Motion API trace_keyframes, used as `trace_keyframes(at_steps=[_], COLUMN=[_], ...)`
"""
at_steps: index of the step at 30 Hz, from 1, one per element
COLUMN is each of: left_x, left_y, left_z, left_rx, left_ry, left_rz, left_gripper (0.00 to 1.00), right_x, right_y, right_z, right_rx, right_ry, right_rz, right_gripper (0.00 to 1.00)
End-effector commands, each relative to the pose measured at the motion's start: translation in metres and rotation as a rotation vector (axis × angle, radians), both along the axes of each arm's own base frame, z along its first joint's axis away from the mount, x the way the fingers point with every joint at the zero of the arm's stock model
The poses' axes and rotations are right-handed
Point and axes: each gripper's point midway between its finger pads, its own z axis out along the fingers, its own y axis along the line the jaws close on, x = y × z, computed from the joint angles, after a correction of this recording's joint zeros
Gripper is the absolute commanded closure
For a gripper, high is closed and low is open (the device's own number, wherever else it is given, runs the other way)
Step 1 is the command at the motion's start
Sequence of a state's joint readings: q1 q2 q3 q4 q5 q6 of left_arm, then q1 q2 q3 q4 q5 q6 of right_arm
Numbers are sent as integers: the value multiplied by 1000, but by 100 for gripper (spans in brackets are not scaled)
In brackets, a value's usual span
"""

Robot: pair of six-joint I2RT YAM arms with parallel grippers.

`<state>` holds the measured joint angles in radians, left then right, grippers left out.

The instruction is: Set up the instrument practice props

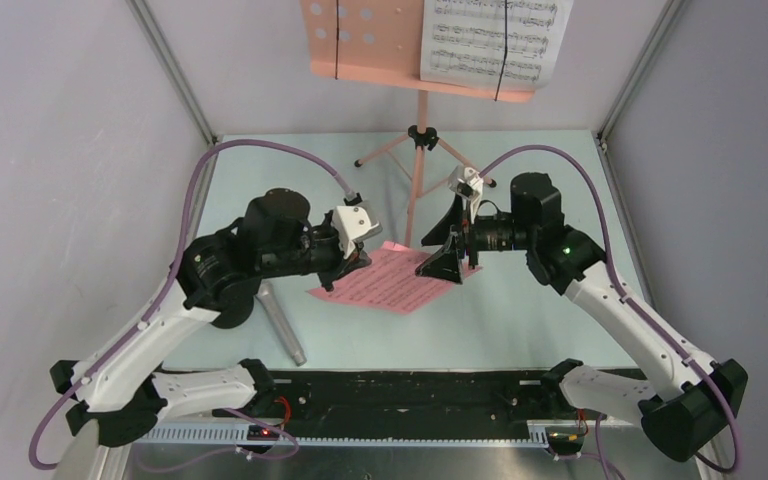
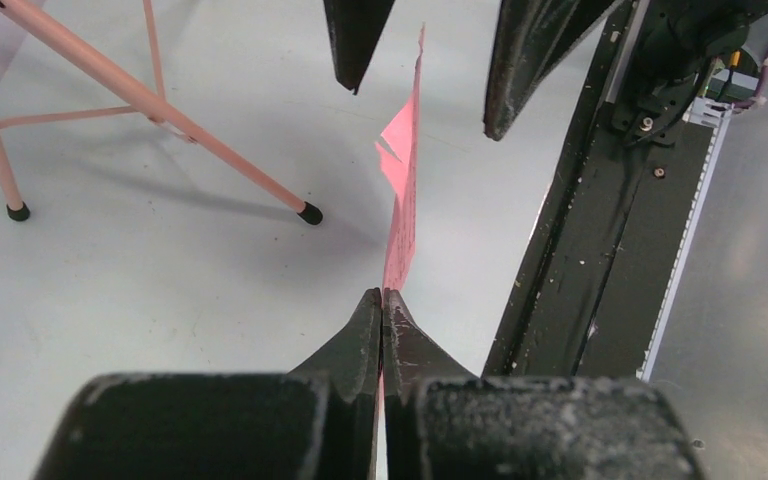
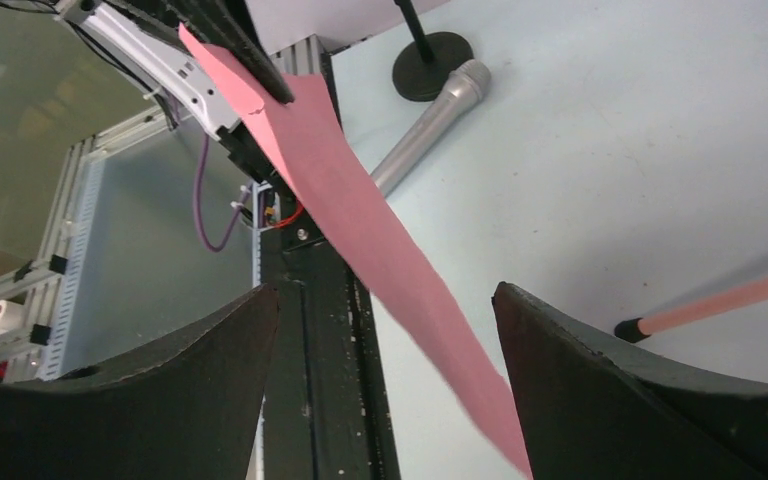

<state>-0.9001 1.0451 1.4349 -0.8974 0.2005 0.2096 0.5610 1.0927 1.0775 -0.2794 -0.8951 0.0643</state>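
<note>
The salmon-pink music stand (image 1: 360,45) stands at the back with a white sheet-music page (image 1: 495,40) on its desk. A pink sheet-music page (image 1: 390,280) hangs over the table between both arms. My left gripper (image 1: 355,262) is shut on its left edge, and the page (image 2: 402,190) runs edge-on away from my pinched jaws (image 2: 383,297). My right gripper (image 1: 450,262) is open around the right edge; in its wrist view the page (image 3: 360,210) passes between the spread jaws (image 3: 385,290) without touching them. The grey microphone (image 1: 282,325) lies by the black round-based mic stand (image 3: 432,65).
The stand's tripod legs (image 2: 160,105) spread over the table behind the page, one rubber foot (image 3: 632,328) close to my right fingers. A black rail (image 1: 410,395) runs along the near edge between the arm bases. Grey walls close in on both sides.
</note>
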Motion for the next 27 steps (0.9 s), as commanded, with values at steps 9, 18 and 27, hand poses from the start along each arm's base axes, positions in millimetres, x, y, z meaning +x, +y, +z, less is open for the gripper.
trace_keyframes(at_steps=[9,18,27], left_x=[-11,-12,-10], left_y=[8,14,11], left_z=[28,29,24], left_rx=[-52,-51,-36], left_ry=[-19,-23,-17], left_rz=[-13,5,-6], left_gripper=[100,100,100], right_x=[13,13,10], right_y=[16,23,22], right_z=[-6,4,5], right_rx=[-19,15,7], right_ry=[-44,-61,-58], right_rz=[50,40,51], right_gripper=[30,48,77])
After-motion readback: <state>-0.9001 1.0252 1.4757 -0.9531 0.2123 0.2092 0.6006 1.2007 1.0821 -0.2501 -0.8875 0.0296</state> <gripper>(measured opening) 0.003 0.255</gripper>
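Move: My left hand already pinches the pink sheet's left edge. The sheet's free far edge, which my right fingers will shut on, is about 3 cm left, 1 cm ahead and 3 cm below my right hand, and some 10 cm right, 2 cm ahead and 2 cm below my left. From my right hand, the music stand's nearest foot is roughly 15 cm ahead, 3 cm left, and the microphone some 32 cm left, 2 cm back, both about 28 cm lower. I sink my right hand about 3 cm and bring it 2 cm left and 1 cm forward, straddling the free edge of the pink sheet, then hold there and close its wide-open fingers to about a quarter, one on each face of the paper. My left hand keeps its pinch, easing about 1 cm back and left and ending 1 cm higher. ##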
